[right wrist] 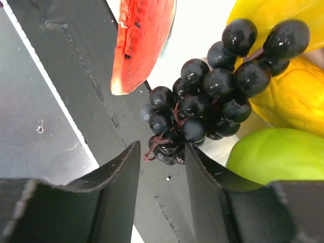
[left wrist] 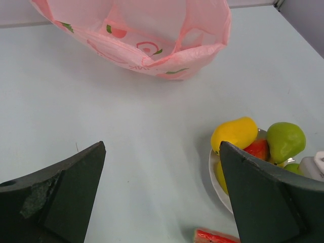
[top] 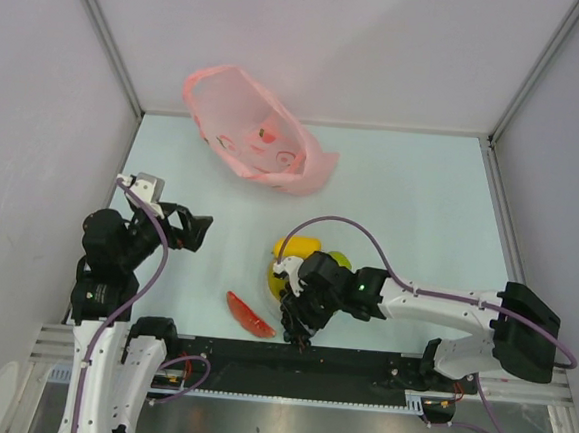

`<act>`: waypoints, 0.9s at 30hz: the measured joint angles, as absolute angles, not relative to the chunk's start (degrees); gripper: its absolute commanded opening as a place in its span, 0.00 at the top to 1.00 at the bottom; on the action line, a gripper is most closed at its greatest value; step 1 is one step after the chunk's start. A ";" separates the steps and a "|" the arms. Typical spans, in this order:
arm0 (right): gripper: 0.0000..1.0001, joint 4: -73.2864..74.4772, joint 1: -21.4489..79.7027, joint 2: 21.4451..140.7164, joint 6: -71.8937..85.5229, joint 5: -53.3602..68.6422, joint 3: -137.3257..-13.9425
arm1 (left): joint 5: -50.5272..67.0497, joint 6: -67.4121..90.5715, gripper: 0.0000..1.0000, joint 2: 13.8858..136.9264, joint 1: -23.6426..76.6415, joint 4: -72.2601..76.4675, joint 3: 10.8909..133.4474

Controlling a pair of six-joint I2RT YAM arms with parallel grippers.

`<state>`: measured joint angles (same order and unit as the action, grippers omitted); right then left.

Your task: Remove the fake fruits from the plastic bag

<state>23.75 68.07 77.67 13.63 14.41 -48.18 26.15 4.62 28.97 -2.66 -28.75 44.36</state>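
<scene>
The pink plastic bag (top: 256,129) (left wrist: 147,35) lies at the back of the table, mouth open; only its printed shapes show. A white bowl (left wrist: 215,177) holds a yellow mango (top: 299,247) (left wrist: 234,132), a red mango (left wrist: 258,150) and a green pear (top: 340,260) (left wrist: 286,140). A watermelon slice (top: 250,315) (right wrist: 142,40) lies on the table beside the bowl. My right gripper (top: 301,328) (right wrist: 162,152) hangs over the front edge with its jaws apart. The dark grape bunch (right wrist: 207,91) sits between its two fingertips. My left gripper (top: 190,231) (left wrist: 162,147) is wide open and holds nothing.
A black rail (right wrist: 76,61) runs along the table's front edge right under the right gripper. White walls close in the back and both sides. Bare table (left wrist: 126,126) lies between the bag and the bowl.
</scene>
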 measured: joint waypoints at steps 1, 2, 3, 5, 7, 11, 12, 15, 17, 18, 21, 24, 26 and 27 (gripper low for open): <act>0.69 23.62 68.18 78.04 13.78 14.26 -48.31 | 26.20 4.69 0.00 28.99 -2.66 -28.69 44.36; 0.74 23.53 68.29 78.37 13.89 13.89 -48.42 | 26.22 4.75 0.00 29.02 -2.66 -28.60 44.34; 0.84 23.44 68.40 78.70 14.00 13.61 -48.47 | 26.24 4.97 0.00 29.06 -2.66 -28.38 44.29; 0.96 23.42 68.55 79.26 14.20 12.64 -48.49 | 26.28 5.17 0.00 29.12 -2.66 -28.01 44.10; 1.00 23.42 68.55 79.85 14.33 12.23 -48.53 | 26.28 5.54 0.00 29.15 -2.66 -27.90 43.77; 1.00 24.18 68.84 80.05 13.80 12.21 -49.78 | 26.33 5.74 0.00 29.26 -2.68 -27.66 43.66; 1.00 24.64 68.93 80.05 13.34 12.25 -50.39 | 26.33 5.78 0.00 29.26 -2.68 -27.59 43.66; 1.00 26.41 69.34 79.94 11.25 12.97 -53.82 | 26.33 5.93 0.00 29.36 -2.70 -27.55 43.66; 1.00 27.49 70.13 79.48 9.47 13.74 -56.62 | 26.44 6.02 0.00 29.65 -2.79 -27.53 43.66; 1.00 28.14 70.46 78.98 8.60 14.13 -58.37 | 26.61 6.02 0.00 29.89 -2.83 -27.55 43.66; 1.00 29.32 70.94 77.91 6.46 14.92 -62.13 | 27.11 6.04 0.00 31.00 -2.98 -27.57 43.66; 1.00 30.02 70.76 77.32 3.99 15.51 -65.87 | 27.68 6.09 0.00 32.86 -3.03 -27.79 44.05; 1.00 30.46 69.89 77.30 2.79 15.73 -67.55 | 27.88 6.11 0.00 34.22 -3.05 -28.01 44.88; 1.00 30.74 69.21 77.30 2.39 15.75 -68.20 | 27.92 6.13 0.00 34.74 -3.05 -28.01 45.36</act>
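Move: The grape bunch lies at the right hand's half-open fingertips, its stem between them, its middle some 4 cm ahead, 1 cm left and 1 cm below. The watermelon slice is about 10 cm left and 2 cm ahead; the bowl's middle about 8 cm straight ahead; the green apple roughly 6 cm ahead and 4 cm right, all slightly lower. From the left hand the grapes are about 12 cm back, 20 cm right and 20 cm below. The right hand pinches the grape stem shut, then lifts about 12 cm with some 5 cm left, tilting. ##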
